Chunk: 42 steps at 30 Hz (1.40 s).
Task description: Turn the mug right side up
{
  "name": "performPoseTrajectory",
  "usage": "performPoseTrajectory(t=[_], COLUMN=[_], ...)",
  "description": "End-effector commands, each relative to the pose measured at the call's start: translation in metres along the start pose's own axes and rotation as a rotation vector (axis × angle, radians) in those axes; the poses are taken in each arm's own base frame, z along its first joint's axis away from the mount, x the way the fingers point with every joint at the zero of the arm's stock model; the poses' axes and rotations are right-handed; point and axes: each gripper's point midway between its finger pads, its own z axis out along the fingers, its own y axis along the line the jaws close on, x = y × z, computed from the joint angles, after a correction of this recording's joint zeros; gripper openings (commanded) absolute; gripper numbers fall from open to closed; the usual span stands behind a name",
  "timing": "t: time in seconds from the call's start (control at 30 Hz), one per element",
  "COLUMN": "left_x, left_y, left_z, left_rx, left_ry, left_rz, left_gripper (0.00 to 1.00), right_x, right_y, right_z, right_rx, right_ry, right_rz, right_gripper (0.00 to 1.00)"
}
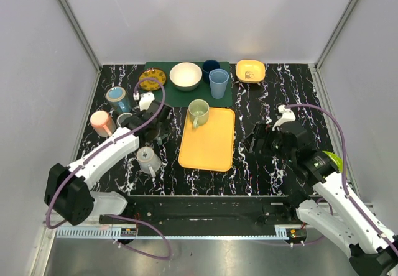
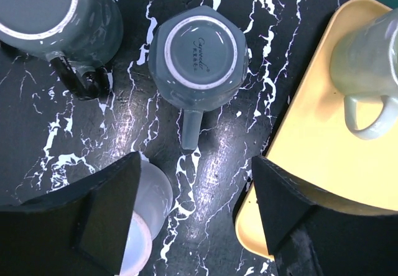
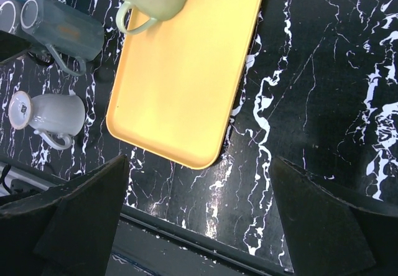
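A grey-blue mug (image 2: 198, 52) stands upside down on the black marble table, its ringed base up and its handle pointing toward my left gripper. It also shows in the right wrist view (image 3: 62, 30). My left gripper (image 2: 196, 189) is open and empty, hovering just short of the handle. In the top view the left gripper (image 1: 157, 128) covers this mug. My right gripper (image 3: 199, 214) is open and empty over bare table about midway between front and back, to the right of the tray (image 1: 258, 142).
A yellow tray (image 1: 208, 142) holds an upright green mug (image 1: 199, 111). A white mug (image 1: 148, 160) sits under my left finger. Another grey mug (image 2: 56, 9), a pink mug (image 1: 101, 122) and a blue mug (image 1: 117, 96) stand on the left. Bowls and cups line the back.
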Motion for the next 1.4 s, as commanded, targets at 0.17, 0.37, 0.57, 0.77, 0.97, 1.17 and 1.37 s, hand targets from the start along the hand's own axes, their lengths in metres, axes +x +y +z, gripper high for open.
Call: performPoseTrajectory(t=[0.17, 0.37, 0.57, 0.77, 0.97, 1.17, 1.37], left_x=[0.012, 0.013, 0.012, 0.020, 0.020, 0.018, -0.010], left_y=[-0.012, -0.008, -0.009, -0.008, -0.010, -0.011, -0.025], left_z=[0.037, 0.057, 0.070, 0.077, 0.076, 0.073, 0.034], left_rx=[-0.007, -0.031, -0.025, -0.010, 0.004, 0.024, 0.186], left_ry=[0.090, 0.109, 0.131, 0.151, 0.153, 0.151, 0.054], left_rz=[-0.040, -0.034, -0.030, -0.025, -0.014, -0.013, -0.042], left_gripper=[0.67, 0.62, 0.53, 0.44, 0.13, 0.00, 0.00], right_x=[-0.011, -0.010, -0.007, -0.005, -0.003, -0.004, -0.005], right_y=[0.014, 0.018, 0.016, 0.012, 0.011, 0.012, 0.015], right_z=[0.004, 0.007, 0.010, 0.011, 0.012, 0.011, 0.008], right_rx=[-0.051, -0.074, -0.063, -0.048, -0.045, -0.047, -0.061], right_ry=[-0.025, -0.018, -0.010, -0.006, -0.002, -0.004, -0.001], right_rz=[-0.005, -0.004, -0.006, -0.013, -0.009, -0.006, -0.004], right_gripper=[1.00, 1.00, 1.00, 1.00, 1.00, 1.00, 1.00])
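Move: Ahead of the left hand by about 9 cm and 1 cm to its left, some 8 cm lower, stands the upside-down grey-blue mug, its handle pointing back towards that hand. A dark mug is about 12 cm left of the mug, nearly level with it. The white mug lies 12 cm back from the mug and 3 cm to its left. The yellow tray's middle is 20 cm to the mug's right and 5 cm back. From the right hand the grey-blue mug is roughly 16 cm ahead, 37 cm left and 14 cm down. Sinking about 7 cm and easing some 3 cm forward, the left hand brings its half-open fingers down astride the grey-blue mug's handle, the fingertips tipping about 10 degrees more steeply downward. Once down it nearly stops, and the fingers close from both sides and pinch the handle just behind the mug's body, the gripper's effort rising as they shut. ##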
